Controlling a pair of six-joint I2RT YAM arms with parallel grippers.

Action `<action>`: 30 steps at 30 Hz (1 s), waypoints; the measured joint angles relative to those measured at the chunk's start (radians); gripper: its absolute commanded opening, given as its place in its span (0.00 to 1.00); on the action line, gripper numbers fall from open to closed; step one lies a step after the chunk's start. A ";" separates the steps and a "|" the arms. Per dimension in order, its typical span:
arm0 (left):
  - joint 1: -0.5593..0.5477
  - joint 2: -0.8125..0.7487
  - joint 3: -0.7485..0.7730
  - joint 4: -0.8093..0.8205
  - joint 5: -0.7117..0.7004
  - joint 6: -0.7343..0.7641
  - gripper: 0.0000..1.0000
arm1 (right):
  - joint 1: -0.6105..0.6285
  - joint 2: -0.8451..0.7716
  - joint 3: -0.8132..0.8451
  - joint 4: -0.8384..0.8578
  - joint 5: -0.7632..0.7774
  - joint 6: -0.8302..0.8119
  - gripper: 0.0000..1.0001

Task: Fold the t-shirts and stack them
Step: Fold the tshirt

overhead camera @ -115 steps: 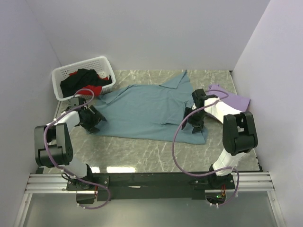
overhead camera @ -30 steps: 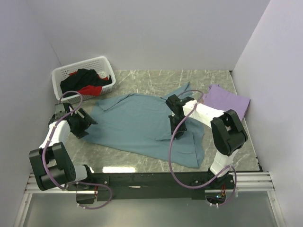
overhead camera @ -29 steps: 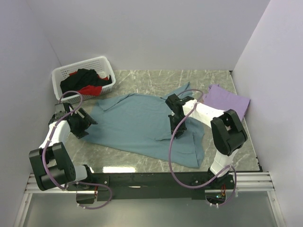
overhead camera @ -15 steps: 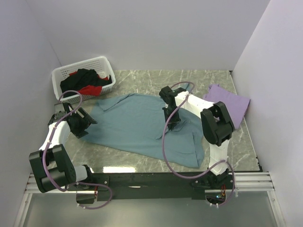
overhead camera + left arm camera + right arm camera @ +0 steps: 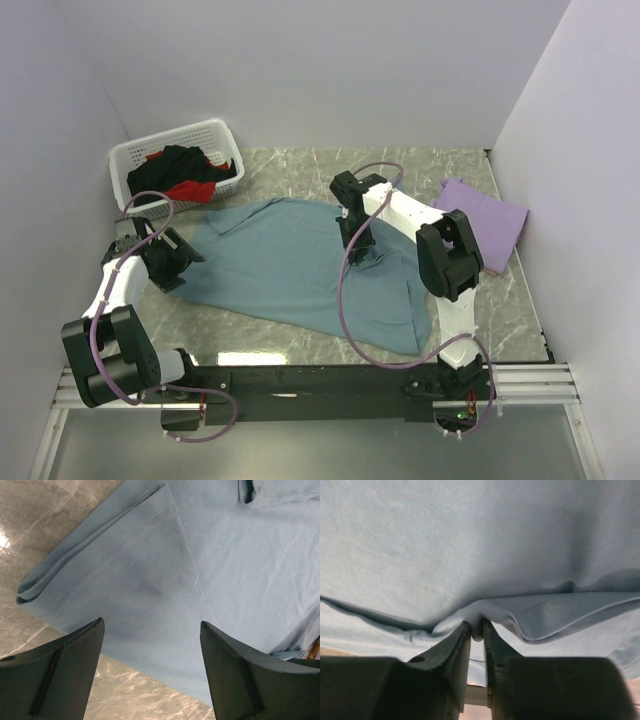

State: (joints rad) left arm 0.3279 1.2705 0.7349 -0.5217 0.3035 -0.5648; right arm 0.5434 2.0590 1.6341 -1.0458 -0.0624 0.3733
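A large teal-blue t-shirt lies spread over the middle of the marble table. My right gripper is shut on a pinched fold of it near its upper right part, and the cloth fills the right wrist view. At the shirt's left end my left gripper stands open over a sleeve, nothing between its fingers. A folded lavender t-shirt rests at the right. Black and red t-shirts lie in the basket.
The white slotted basket stands at the back left corner. Purple walls close in the table on the left, back and right. Bare marble shows along the front edge, in front of the arm bases.
My right gripper has moved to the left and back and shut on a fold of the shirt. The left arm has risen and shifted a little, open.
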 measured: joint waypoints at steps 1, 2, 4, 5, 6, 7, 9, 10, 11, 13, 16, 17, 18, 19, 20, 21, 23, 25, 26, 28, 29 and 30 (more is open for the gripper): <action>0.000 0.000 0.000 0.000 -0.003 0.000 0.83 | 0.000 0.003 0.007 -0.002 -0.002 -0.003 0.27; 0.000 0.000 0.000 0.000 -0.005 0.000 0.83 | 0.000 0.006 0.014 -0.004 -0.006 -0.005 0.29; 0.000 0.000 0.000 0.000 -0.006 0.000 0.83 | 0.000 0.010 0.024 -0.005 -0.011 -0.010 0.32; 0.000 0.000 0.000 0.000 -0.006 0.000 0.83 | 0.000 0.010 0.028 -0.007 -0.015 -0.012 0.34; 0.000 0.000 0.000 0.000 -0.008 0.000 0.83 | 0.000 0.010 0.033 -0.007 -0.022 -0.013 0.34; 0.000 0.000 0.000 0.000 -0.010 0.000 0.83 | 0.000 0.010 0.037 -0.006 -0.032 -0.017 0.36; 0.000 0.000 0.000 0.000 -0.013 0.000 0.83 | 0.000 0.010 0.042 -0.005 -0.056 -0.024 0.36; 0.000 0.000 0.000 0.000 -0.014 0.000 0.83 | 0.000 0.010 0.043 -0.004 -0.070 -0.025 0.36; 0.000 0.000 0.000 0.000 -0.014 0.000 0.83 | 0.000 0.010 0.043 -0.002 -0.088 -0.027 0.37; 0.000 0.000 0.000 0.000 -0.014 0.000 0.83 | 0.000 0.011 0.043 0.003 -0.127 -0.028 0.37; 0.000 0.000 0.000 0.000 -0.014 -0.001 0.83 | 0.000 0.014 0.043 0.020 -0.189 -0.027 0.38; 0.000 0.000 0.000 0.000 -0.014 -0.001 0.83 | 0.000 0.016 0.043 0.026 -0.209 -0.027 0.38; 0.000 0.000 0.000 0.000 -0.014 -0.001 0.83 | 0.000 0.018 0.043 0.034 -0.227 -0.026 0.38; 0.000 0.000 0.000 0.000 -0.014 -0.001 0.83 | 0.000 0.018 0.043 0.040 -0.239 -0.025 0.38; 0.000 0.000 0.000 0.000 -0.015 -0.001 0.83 | 0.000 0.018 0.043 0.043 -0.245 -0.023 0.38; 0.000 0.000 0.000 0.000 -0.018 -0.001 0.83 | -0.001 0.018 0.042 0.047 -0.249 -0.022 0.38; -0.002 0.000 0.000 0.000 -0.025 -0.001 0.83 | -0.006 0.016 0.033 0.061 -0.251 -0.017 0.38; -0.006 0.000 0.000 0.001 -0.033 -0.002 0.83 | -0.013 -0.003 -0.012 0.087 -0.253 -0.010 0.40; -0.010 0.000 0.000 0.001 -0.036 -0.004 0.82 | -0.020 -0.021 -0.052 0.101 -0.249 -0.004 0.40; -0.021 0.001 0.001 0.002 -0.040 -0.008 0.82 | -0.040 -0.076 -0.148 0.114 -0.239 0.004 0.42; -0.033 0.003 0.004 0.003 -0.041 -0.015 0.82 | -0.053 -0.102 -0.194 0.116 -0.233 0.006 0.43; -0.045 0.005 0.007 0.005 -0.041 -0.023 0.82 | -0.064 -0.127 -0.232 0.124 -0.232 0.008 0.43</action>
State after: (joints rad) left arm 0.2829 1.2751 0.7422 -0.5171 0.2623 -0.5873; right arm 0.4789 1.9320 1.4021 -0.9222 -0.2939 0.3817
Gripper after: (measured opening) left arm 0.827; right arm 0.422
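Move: The right fingers still have a raised fold of the t-shirt's turned-in part between their tips, straight at the hand point, some 38 cm to the right of the left hand, about 2 cm farther out and roughly 4 cm below it. From the right hand, the folded purple shirt lies about 26 cm right and 8 cm ahead, and the t-shirt's near right corner about 15 cm right and 20 cm back, both around a centimetre below. The right hand opens further and lets go of the t-shirt's fold, rising a little over a centimetre as its fingertips swing some 4.5 cm to the left over the cloth, the wrist rolling about 15 degrees so that the fingers point down and leftward. Then it quickly turns back to the right and towards the base, sinking again, and reaches a spot over the turned-in part about 3.5 cm nearer the base than where it began, fingers open and still tilted. ##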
